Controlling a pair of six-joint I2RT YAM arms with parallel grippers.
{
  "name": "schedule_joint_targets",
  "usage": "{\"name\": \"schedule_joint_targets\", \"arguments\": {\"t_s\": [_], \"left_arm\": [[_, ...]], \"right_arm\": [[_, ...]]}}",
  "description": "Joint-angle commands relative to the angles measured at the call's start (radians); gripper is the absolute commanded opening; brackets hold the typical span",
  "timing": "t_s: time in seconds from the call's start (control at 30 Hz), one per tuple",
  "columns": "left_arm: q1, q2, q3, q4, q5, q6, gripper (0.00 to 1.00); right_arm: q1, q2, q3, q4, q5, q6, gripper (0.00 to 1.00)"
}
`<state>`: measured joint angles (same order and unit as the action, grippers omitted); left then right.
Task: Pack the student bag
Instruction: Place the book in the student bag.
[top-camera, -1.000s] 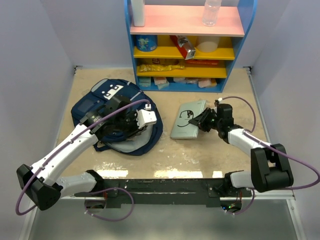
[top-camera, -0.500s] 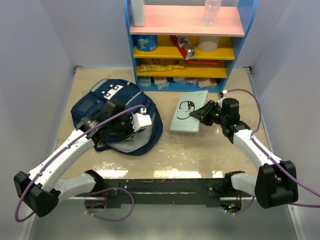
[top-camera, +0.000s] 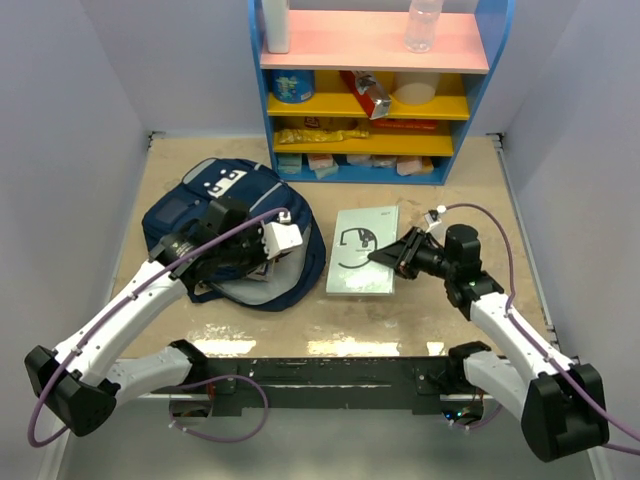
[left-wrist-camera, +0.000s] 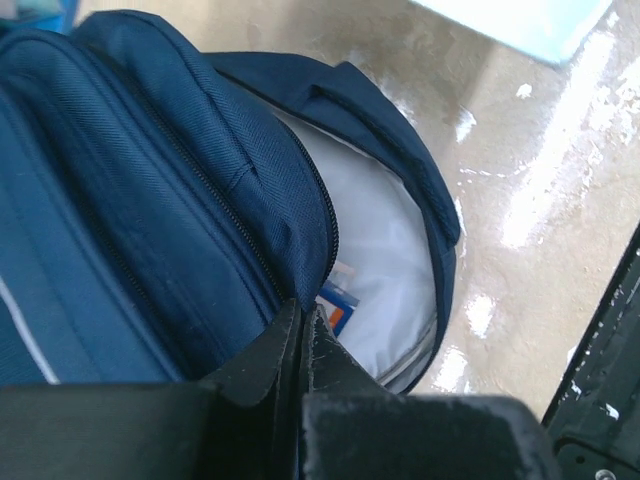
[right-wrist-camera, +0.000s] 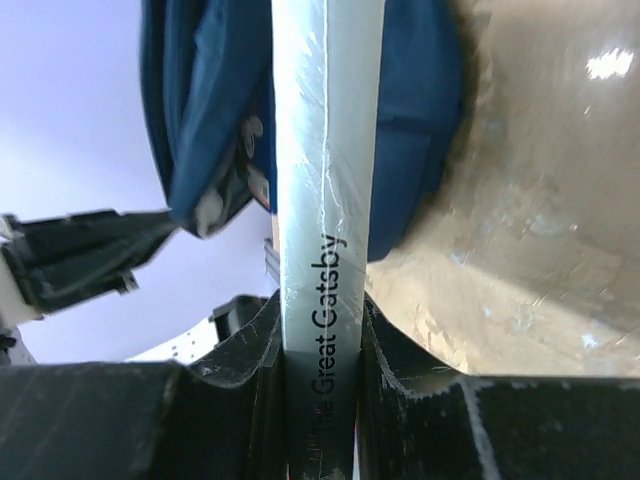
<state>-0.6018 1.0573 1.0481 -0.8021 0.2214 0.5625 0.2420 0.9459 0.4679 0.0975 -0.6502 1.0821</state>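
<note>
The student bag (top-camera: 190, 215), navy blue, lies at the left of the table with its mouth facing right. My left gripper (top-camera: 260, 260) is shut on the upper edge of that mouth. The left wrist view shows its jaws (left-wrist-camera: 303, 312) pressed together on the blue fabric (left-wrist-camera: 150, 200), with white lining (left-wrist-camera: 385, 240) and a blue-orange item (left-wrist-camera: 338, 300) inside. My right gripper (top-camera: 392, 255) is shut on a pale green book (top-camera: 360, 250) just right of the bag. In the right wrist view the book's spine (right-wrist-camera: 325, 150) reads "The Great Gatsby" and points at the bag (right-wrist-camera: 410, 120).
A blue shelf unit (top-camera: 370, 90) with pink and yellow boards stands at the back, holding a can, packets and boxes. A clear bottle (top-camera: 424, 25) is on top. Pale walls close in the table on the left and right.
My left gripper has closed on the bag's upper edge. The right arm has carried the book left and nearer, closer to the bag's mouth.
</note>
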Motion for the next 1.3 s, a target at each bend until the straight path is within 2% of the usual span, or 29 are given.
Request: {"name": "schedule_joint_targets", "arguments": {"t_s": [0.0,0.2,0.4,0.57,0.83,1.0,1.07,1.13,1.17,1.27], "left_arm": [[0.008,-0.049,0.107,0.106,-0.040,-0.015,0.00],[0.008,-0.043,0.207,0.127,-0.071,-0.032,0.00],[0.007,-0.033,0.236,0.118,-0.071,-0.029,0.00],[0.008,-0.028,0.240,0.101,-0.039,-0.036,0.00],[0.008,-0.006,0.288,0.055,0.025,-0.062,0.00],[0.008,-0.002,0.288,0.035,0.075,-0.070,0.00],[0.008,0.004,0.288,0.032,0.101,-0.078,0.00],[0.008,0.010,0.294,0.027,0.117,-0.085,0.00],[0.008,0.015,0.296,0.024,0.131,-0.087,0.00],[0.008,0.021,0.308,0.015,0.165,-0.095,0.00]], "right_arm": [[0.080,0.003,-0.008,0.200,-0.063,0.076,0.00],[0.227,0.142,0.113,0.269,-0.019,0.097,0.00],[0.356,0.273,0.225,0.356,0.003,0.136,0.00],[0.413,0.466,0.270,0.577,0.001,0.237,0.00],[0.474,0.726,0.468,0.738,0.142,0.320,0.00],[0.503,0.800,0.560,0.705,0.340,0.299,0.00],[0.522,0.826,0.597,0.676,0.372,0.277,0.00],[0.556,0.844,0.633,0.660,0.469,0.222,0.00],[0.569,0.858,0.652,0.613,0.494,0.205,0.00],[0.591,0.906,0.701,0.614,0.567,0.167,0.00]]}}
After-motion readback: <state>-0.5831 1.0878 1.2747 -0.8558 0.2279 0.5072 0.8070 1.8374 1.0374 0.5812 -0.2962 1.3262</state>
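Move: The bag's open mouth lies about 26 cm to the right hand's left, some 2 cm nearer the base and about 9 cm lower; the book it already grips has its middle about 6 cm to the left of that hand and 2 cm farther out. The bag's right rim is about 16 cm to the right hand's left, 1 cm back and 12 cm below. The left hand already pinches the flap edge at its fingertips, with the mouth about 4 cm to its right, 1 cm back and 9 cm below. The left hand first pulls the pinched flap edge up about 7 cm and slightly forward, tilting its fingers up some 10 degrees, then keeps it raised with the fingers shut. Meanwhile the right hand, still gripping the book, sweeps some 24 cm left into the bag's mouth under that flap, drawing back a little at first and later reaching forward, with a small dip and rise on the way and a turn of about 20 degrees counter-clockwise that half unwinds by the end. ##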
